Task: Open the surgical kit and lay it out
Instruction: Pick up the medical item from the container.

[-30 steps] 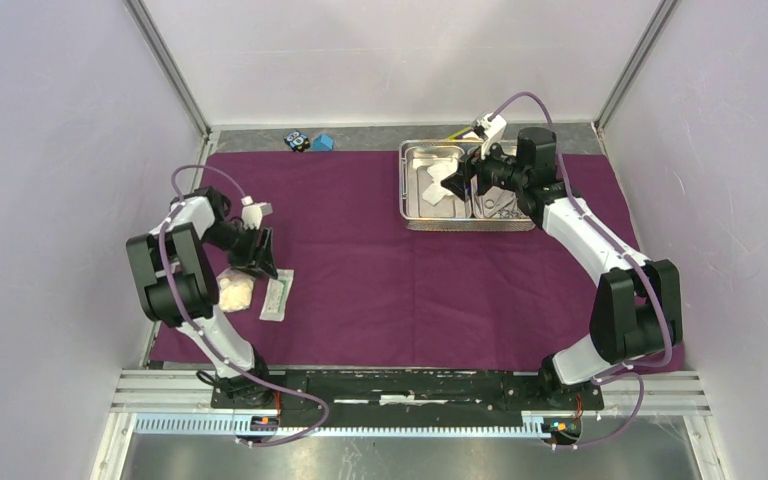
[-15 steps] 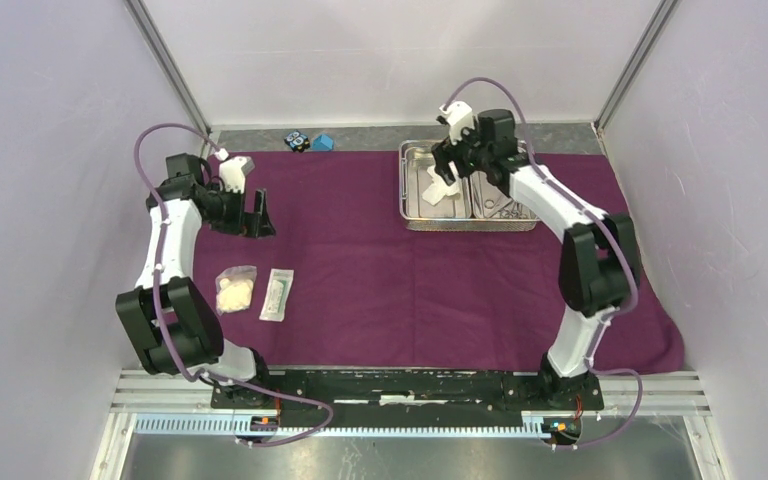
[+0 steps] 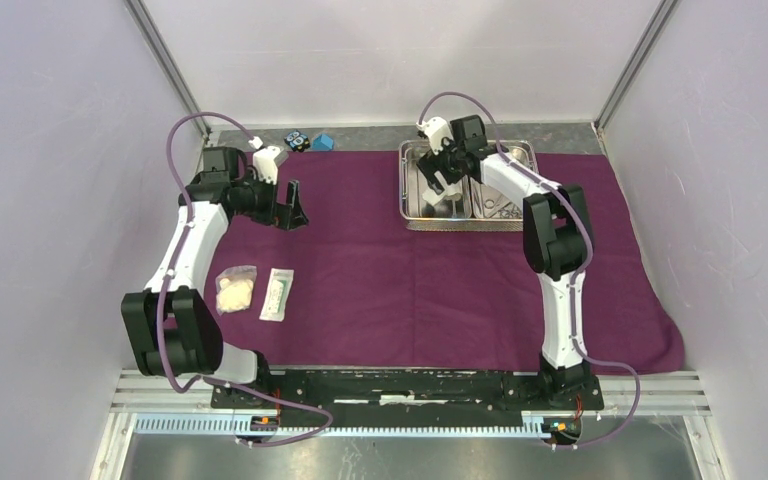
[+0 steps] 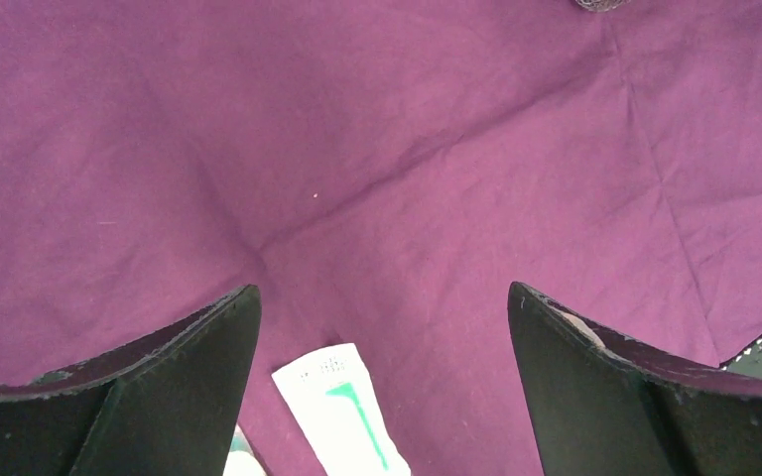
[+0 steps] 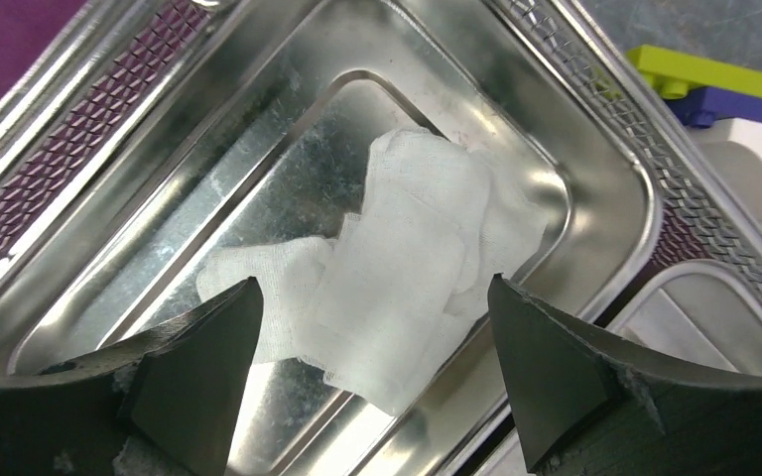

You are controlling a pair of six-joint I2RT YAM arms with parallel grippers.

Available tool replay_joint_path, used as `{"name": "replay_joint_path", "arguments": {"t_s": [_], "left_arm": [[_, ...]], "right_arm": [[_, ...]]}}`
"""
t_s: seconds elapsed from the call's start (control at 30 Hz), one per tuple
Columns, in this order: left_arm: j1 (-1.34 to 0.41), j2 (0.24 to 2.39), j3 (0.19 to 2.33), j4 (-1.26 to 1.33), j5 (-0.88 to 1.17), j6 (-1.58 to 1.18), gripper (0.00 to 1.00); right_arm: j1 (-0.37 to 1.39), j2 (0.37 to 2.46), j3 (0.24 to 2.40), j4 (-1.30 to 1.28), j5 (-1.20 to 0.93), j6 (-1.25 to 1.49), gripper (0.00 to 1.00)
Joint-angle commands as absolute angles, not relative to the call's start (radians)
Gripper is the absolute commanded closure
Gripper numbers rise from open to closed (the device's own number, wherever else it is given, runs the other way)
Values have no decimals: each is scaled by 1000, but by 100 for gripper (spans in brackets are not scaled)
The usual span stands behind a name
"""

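Note:
The dark-purple cloth wrap [image 3: 440,270] lies spread flat on the table. The shiny steel tray [image 3: 412,200] stands at its far edge. White gauze wads [image 5: 407,268] lie in the tray's left compartment. Steel clamps [image 3: 500,207] lie in the right compartment. My right gripper [image 3: 444,180] hangs open over the gauze, its jaws wide apart and empty in the right wrist view [image 5: 372,297]. My left gripper [image 3: 290,205] is open and empty above the cloth's far left. A flat white packet [image 3: 277,294] with a green mark [image 4: 342,421] and a gauze wad [image 3: 235,290] lie near the cloth's left edge.
Small black and blue blocks [image 3: 308,141] sit beyond the cloth at the back left. A yellow-purple-white block [image 5: 724,99] lies behind the tray. Frame posts rise at both back corners. The cloth's right corner hangs over toward the near rail [image 3: 660,385].
My left gripper rose from beside the packet and gauze wad and moved toward the far middle. My right gripper came down to just above the gauze.

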State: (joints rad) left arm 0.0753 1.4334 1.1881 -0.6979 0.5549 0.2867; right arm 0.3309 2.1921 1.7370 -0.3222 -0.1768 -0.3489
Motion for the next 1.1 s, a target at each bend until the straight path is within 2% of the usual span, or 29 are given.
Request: {"name": "replay_joint_path", "arguments": {"t_s": [0.0,0.33,0.53,0.87,1.07], "left_arm": [[61,1419,1198,-649,573,245,0],[54,1402,1179,-639,563,254,0],[53,1376,1169,-629,558,263,0],[52,1346,1163,-631,554,265,0],[52,1334,1159,-630,555,265,0]], "right_arm": [[328,2226,1808,-341,-151,-354,8],[329,2269,1812,-371,-142,-347,6],[327,2282,1789,-386,-158,-348,10],[301,2304,1783,-414,-255,-329,22],[282,2321,1780,-423,-317,-317,36]]}}
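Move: The gauze pile in the container lies right under the open right gripper, about 5 cm down. The metal instruments in the next compartment are some 12 cm to its right and 3 cm nearer the base; the toy bricks behind the container stand roughly 11 cm ahead of the right hand and 5 cm to its right. From the left hand, the gauze is about 27 cm to the right, 4 cm ahead and 15 cm lower. The right hand sinks about 3.5 cm onto the gauze, then partly closes its fingertips, bunching the top layers. ##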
